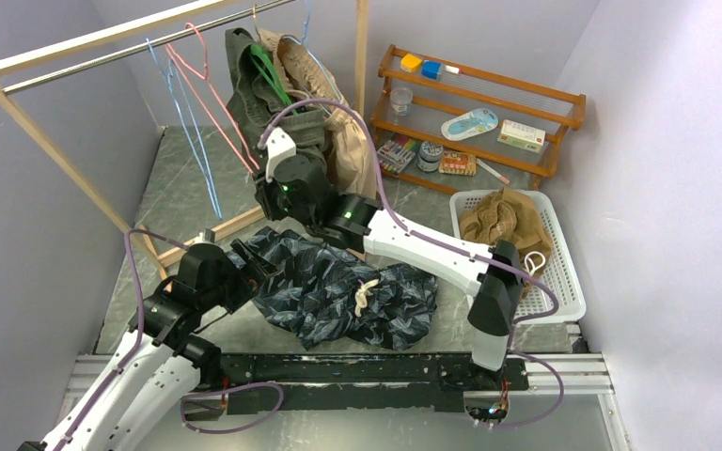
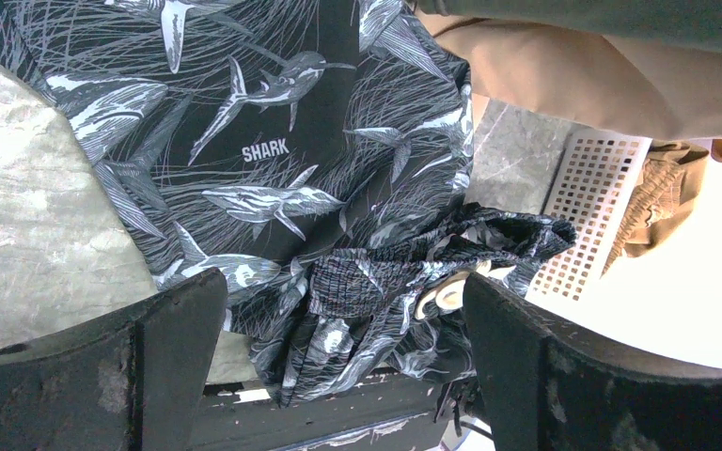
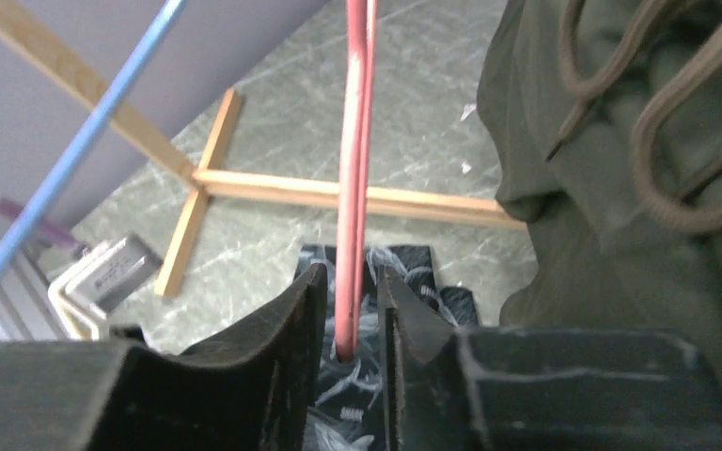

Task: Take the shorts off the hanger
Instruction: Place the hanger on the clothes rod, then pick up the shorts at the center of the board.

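Dark navy shark-print shorts (image 1: 338, 282) (image 2: 273, 150) lie crumpled on the table. My left gripper (image 1: 252, 265) (image 2: 343, 291) hovers over their left edge, wide open and holding nothing. Olive green shorts (image 1: 249, 80) (image 3: 639, 188) and light beige shorts (image 1: 348, 141) still hang on hangers from the rail. Tan-brown shorts (image 1: 503, 221) lie in the white basket (image 1: 564, 282). My right gripper (image 1: 277, 183) (image 3: 352, 277) is beside the olive shorts. An empty pink hanger (image 1: 211, 103) (image 3: 355, 169) runs between its jaws, which stand slightly open with a gap on each side of the wire.
A wooden clothes rack (image 1: 85, 42) spans the back left, with an empty blue hanger (image 1: 188, 122) (image 3: 85, 132) on it. Its foot (image 3: 338, 193) crosses the grey table. A wooden shelf (image 1: 479, 103) with small items stands at the back right.
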`<state>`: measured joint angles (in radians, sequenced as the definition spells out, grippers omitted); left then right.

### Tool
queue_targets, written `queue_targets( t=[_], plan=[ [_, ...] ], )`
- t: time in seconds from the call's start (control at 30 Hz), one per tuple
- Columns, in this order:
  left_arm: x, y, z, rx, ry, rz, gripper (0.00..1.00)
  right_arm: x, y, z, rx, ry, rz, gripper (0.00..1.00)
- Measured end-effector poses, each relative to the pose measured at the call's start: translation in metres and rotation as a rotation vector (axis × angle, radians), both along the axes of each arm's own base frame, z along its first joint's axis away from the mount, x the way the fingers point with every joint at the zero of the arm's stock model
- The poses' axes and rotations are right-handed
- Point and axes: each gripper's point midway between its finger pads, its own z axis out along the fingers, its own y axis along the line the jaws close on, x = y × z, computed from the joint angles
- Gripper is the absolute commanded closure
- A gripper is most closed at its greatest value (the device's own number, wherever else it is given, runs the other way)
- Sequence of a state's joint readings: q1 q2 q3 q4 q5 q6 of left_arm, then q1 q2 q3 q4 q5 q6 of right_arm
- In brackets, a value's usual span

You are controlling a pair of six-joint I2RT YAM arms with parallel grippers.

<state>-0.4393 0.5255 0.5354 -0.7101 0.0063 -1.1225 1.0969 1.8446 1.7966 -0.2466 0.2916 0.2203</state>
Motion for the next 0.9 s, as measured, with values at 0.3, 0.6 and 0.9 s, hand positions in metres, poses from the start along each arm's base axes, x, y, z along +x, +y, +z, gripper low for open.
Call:
queue_targets(
  t=[0.3,0.6,0.9],
  plan=[
    [0.003,0.003,0.001,0.045,0.014,0.0,0.01,-0.028,-0.03,0.001,0.033,0.035,0.052,0.54],
    [0.014,0.027,-0.007,0.223,0.017,0.037,0.01,-0.076,-0.13,-0.036,0.099,0.104,-0.019,0.32],
    [0.028,0.036,-0.023,0.328,0.041,0.043,0.01,-0.085,-0.203,-0.162,-0.082,0.359,-0.235,0.19]
  ],
)
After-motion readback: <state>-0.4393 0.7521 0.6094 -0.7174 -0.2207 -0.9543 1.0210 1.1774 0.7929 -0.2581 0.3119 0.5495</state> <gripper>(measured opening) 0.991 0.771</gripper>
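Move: The shark-print shorts lie on the table, their middle some 29 cm below the right hand, about 16 cm to its right and 11 cm back. The pink hanger's lower end is still at the fingertips; the blue hanger hangs about 12 cm left and 5 cm ahead, the olive shorts roughly 5 cm right and 12 cm ahead. From the left hand, the shark-print shorts' middle is about 17 cm right, level fore-and-aft, 12 cm below. Back and to the right, then steeply down, the right hand comes free of the pink hanger's lower end and travels 20 cm right and about 16 cm down towards the shark-print shorts' waistband, opening wide as its fingers tip down about 20 degrees and swing clockwise. The left hand, still open, shifts a few centimetres left and forward, rolling its left side up. ##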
